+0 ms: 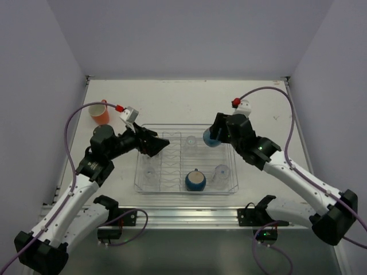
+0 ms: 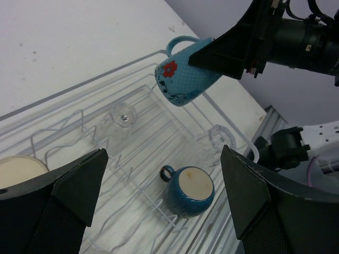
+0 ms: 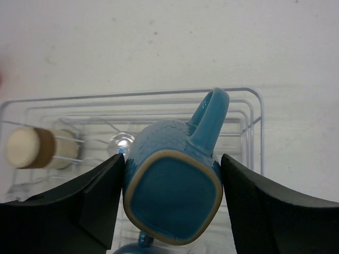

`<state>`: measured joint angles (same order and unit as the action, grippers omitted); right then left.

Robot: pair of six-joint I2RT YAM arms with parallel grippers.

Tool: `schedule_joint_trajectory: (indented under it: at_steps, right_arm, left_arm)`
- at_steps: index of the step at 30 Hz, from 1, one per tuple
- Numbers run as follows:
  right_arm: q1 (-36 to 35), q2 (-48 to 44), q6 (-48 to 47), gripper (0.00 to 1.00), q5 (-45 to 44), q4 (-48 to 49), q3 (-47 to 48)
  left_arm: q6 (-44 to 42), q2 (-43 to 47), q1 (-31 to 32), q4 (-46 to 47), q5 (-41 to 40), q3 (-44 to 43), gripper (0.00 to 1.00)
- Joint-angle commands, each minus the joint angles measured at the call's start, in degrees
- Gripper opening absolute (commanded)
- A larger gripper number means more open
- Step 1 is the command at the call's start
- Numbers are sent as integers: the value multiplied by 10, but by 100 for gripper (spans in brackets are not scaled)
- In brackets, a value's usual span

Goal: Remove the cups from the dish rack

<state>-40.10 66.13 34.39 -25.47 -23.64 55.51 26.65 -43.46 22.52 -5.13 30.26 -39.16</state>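
Note:
My right gripper point(image 1: 216, 136) is shut on the light blue mug point(image 1: 209, 139) and holds it tilted above the far right part of the clear dish rack point(image 1: 186, 192). The right wrist view shows the mug's base point(image 3: 172, 196) between the fingers. My left gripper point(image 1: 159, 143) is open and empty over the rack's left part. The dark blue round cup point(image 1: 195, 181) lies upside down in the rack, below the left jaws point(image 2: 188, 191). The tan-cream cup point(image 2: 18, 172) sits in the rack, hidden in the top view. Clear tumblers point(image 1: 191, 141) point(image 1: 222, 172) stand in the rack. The orange mug point(image 1: 100, 113) stands on the table at far left.
The white table point(image 1: 172, 103) has walls on three sides. The rack's wire dividers point(image 2: 132, 159) run between the cups. A metal rail point(image 1: 189, 215) with the arm bases runs along the near edge.

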Motion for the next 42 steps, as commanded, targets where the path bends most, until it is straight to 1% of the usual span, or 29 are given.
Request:
schedule_joint_trajectory:
  at_steps: [1, 3, 4, 5, 6, 9, 10, 13, 15, 16, 20, 23, 26, 29, 32, 33, 35, 36, 38, 39, 40, 41, 42]
  right_arm:
    - [0, -91, -3, 22, 69, 76, -14]
    - [1, -115, 3, 21, 96, 98, -20]
    - [1, -126, 10, 21, 110, 107, -22]
    - [0, -143, 15, 20, 125, 128, -28]
    - [0, -151, 19, 20, 156, 140, -30]
    - [0, -172, 41, 20, 206, 189, -43]
    - [0, -175, 51, 20, 216, 198, -45]
    - [1, -184, 71, 20, 247, 229, -53]
    - [0, -182, 81, 20, 251, 252, -58]
    - [0, -179, 90, 20, 279, 258, -59]
    - [0, -170, 107, 20, 311, 284, -69]
    - [0, -171, 119, 20, 322, 303, -81]
    - [0, -169, 125, 20, 327, 308, -88]
    - [0, -164, 131, 20, 327, 313, -98]
    - [0, -163, 139, 20, 327, 334, -117]
    - [0, -163, 144, 20, 329, 344, -123]
    - [1, -160, 151, 20, 330, 366, -138]
    - [1, -157, 157, 21, 333, 372, -143]
    - [0, -153, 164, 22, 336, 387, -155]
    - [0, -152, 172, 23, 336, 394, -160]
    - [0, -150, 175, 24, 336, 400, -172]
    - [0, -150, 179, 25, 336, 412, -178]
    - [1, -150, 185, 31, 339, 418, -183]
  left_arm:
    - [74, -23, -2, 107, 69, 6, 94]
    - [100, -37, -1, 135, 99, 14, 92]
    - [114, -51, 1, 170, 109, 18, 91]
    - [144, -58, 2, 187, 114, 23, 91]
    - [158, -66, 4, 206, 125, 32, 91]
    - [212, -97, 19, 293, 139, 46, 91]
    - [225, -110, 30, 309, 139, 48, 91]
    - [249, -134, 57, 344, 132, 44, 91]
    - [264, -145, 70, 368, 125, 41, 91]
    - [270, -153, 80, 375, 125, 40, 92]
    - [290, -171, 97, 404, 118, 40, 92]
    - [298, -182, 107, 419, 113, 41, 90]
    - [311, -188, 114, 448, 96, 51, 86]
    - [328, -191, 119, 488, 90, 58, 79]
    - [338, -192, 125, 516, 75, 62, 64]
    - [339, -193, 129, 522, 73, 62, 50]
    - [342, -195, 132, 527, 69, 61, 35]
    - [343, -195, 132, 533, 68, 60, 23]
    - [344, -192, 132, 536, 66, 61, 13]
    - [343, -183, 132, 535, 57, 63, 4]
    - [338, -177, 132, 532, 49, 65, 0]
    - [333, -170, 132, 520, 32, 68, 0]
    - [327, -154, 132, 510, 24, 68, 0]
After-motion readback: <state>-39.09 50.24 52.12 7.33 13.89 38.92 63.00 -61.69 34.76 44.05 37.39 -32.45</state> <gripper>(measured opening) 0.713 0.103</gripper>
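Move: Over the rack's far right part, the light blue mug is already in the right hand's grip, its middle about 1 cm ahead and 2 cm below the fingers; the left gripper waits some 23 cm to its left, 7 cm back and 6 cm higher. From the left hand the light blue mug lies about 22 cm right, 8 cm ahead, 8 cm lower. Also from the left hand, the small glass is 11 cm right, 9 cm ahead, and the dark blue mug 13 cm right, 8 cm back, both some 21 cm lower. Bringing the light blue mug to the left gripper, the right hand keeps its grip, lifts about 11 cm, then swings left and back, rolling so the mouth faces the left hand. The open left hand goes some 9 cm right to meet it, turning clockwise, then closes to pinch the rim and rises slightly. ##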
